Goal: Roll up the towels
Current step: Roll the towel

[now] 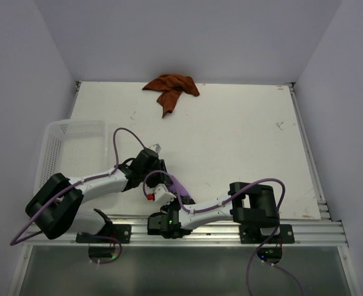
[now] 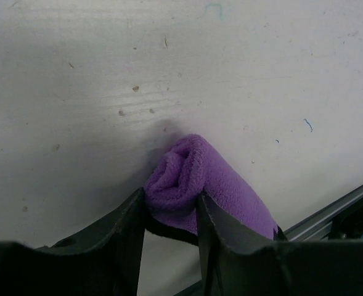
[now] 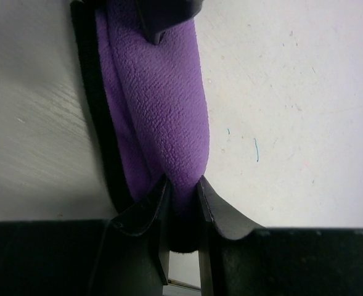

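The purple towel [image 2: 221,179] lies rolled into a tight tube with dark edging, near the table's front edge between the two arms [image 1: 178,188]. My left gripper [image 2: 172,200] is shut on one end of the roll, a finger pressed on each side. At the other end my right gripper [image 3: 181,188] is shut on the purple towel [image 3: 163,105], pinching its fleece between the fingertips. The left gripper's dark finger [image 3: 166,18] shows at the roll's far end in the right wrist view. The rust orange towel [image 1: 172,88] lies crumpled at the table's far edge, apart from both grippers.
A white perforated basket [image 1: 64,139] stands at the table's left side beside the left arm. A metal rail [image 1: 230,228] runs along the near edge, right in front of the roll. White walls close in the table on three sides.
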Controlling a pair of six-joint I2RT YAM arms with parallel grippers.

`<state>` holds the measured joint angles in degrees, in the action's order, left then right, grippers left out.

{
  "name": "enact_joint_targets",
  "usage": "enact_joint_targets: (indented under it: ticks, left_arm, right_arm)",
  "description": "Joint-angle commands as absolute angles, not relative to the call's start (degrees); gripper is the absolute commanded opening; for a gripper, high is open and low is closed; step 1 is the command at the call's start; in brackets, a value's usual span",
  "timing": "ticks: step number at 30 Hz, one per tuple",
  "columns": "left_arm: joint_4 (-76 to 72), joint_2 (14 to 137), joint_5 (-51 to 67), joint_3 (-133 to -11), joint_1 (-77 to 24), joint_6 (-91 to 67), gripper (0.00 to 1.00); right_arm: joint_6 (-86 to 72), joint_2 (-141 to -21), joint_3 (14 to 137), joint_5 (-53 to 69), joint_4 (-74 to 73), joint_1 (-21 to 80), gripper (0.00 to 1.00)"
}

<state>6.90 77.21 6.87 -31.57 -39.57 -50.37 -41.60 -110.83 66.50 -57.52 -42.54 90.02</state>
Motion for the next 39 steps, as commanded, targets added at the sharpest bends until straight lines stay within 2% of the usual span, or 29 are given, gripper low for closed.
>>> enact_joint_targets:
  ticks: [1, 6, 12, 15, 18, 25, 29, 35, 39]
  left_arm:
    - [5.4, 78.9, 3.8, -30.2, -40.3, -49.0, 0.38]
    - [3.4, 79.1, 1.3, -27.6, -40.3, -49.6, 0.24]
    - [-4.3, 76.7, -1.3, -21.3, -40.4, -52.5, 0.11]
    - [-9.0, 73.7, -4.1, -17.1, -40.9, -52.7, 0.06]
    - [-15.2, 71.7, -6.0, -13.8, -41.2, -51.9, 0.0]
    - [-26.2, 72.0, -7.4, -9.1, -42.9, -48.9, 0.0]
    - [-31.3, 73.3, -7.6, -7.1, -43.9, -48.1, 0.0]
    - [-37.9, 72.3, -7.5, -3.6, -44.9, -47.5, 0.0]
    - [-39.0, 72.1, -7.7, -2.8, -45.2, -46.9, 0.0]
  right_arm:
    - [-42.5, -110.2, 66.4, -57.4, -42.0, 90.4, 0.2]
    - [-42.8, -110.1, 66.2, -57.1, -42.0, 90.7, 0.23]
    - [-42.5, -106.9, 64.0, -54.1, -40.3, 91.3, 0.45]
    - [-41.8, -100.0, 59.4, -49.8, -33.7, 91.2, 0.56]
    - [-39.6, -91.9, 54.0, -43.8, -26.5, 90.6, 0.6]
    - [-36.6, -73.7, 43.5, -30.5, -13.0, 86.8, 0.65]
    - [-38.7, -66.3, 37.2, -19.6, -5.8, 76.6, 0.66]
    - [-39.4, -68.8, 35.9, -9.5, -3.8, 66.2, 0.66]
    - [-42.4, -72.9, 34.0, -3.7, 3.0, 63.3, 0.65]
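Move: Between the left hand's open fingers is the far-left end of the rolled purple towel; the roll's middle is some 4 cm back and 6 cm to the right of that hand, about level in height. The right hand still pinches the near-right end, the roll's middle lying roughly 3 cm ahead and 4 cm left of it. From the left hand, the white basket is about 37 cm left and 9 ahead, the brown towel some 40 ahead and 3 right. Closing on the roll's far-left end, the left hand pinches it almost in place and holds, its fingers then swinging some 25 degrees to point more forward. The right hand opens and lets go of the near end, backs off while rising, then comes forward again and sinks slightly, ending about 5 cm higher, rolled some 50 degrees left side up and tipped down, fingers open above that end. ##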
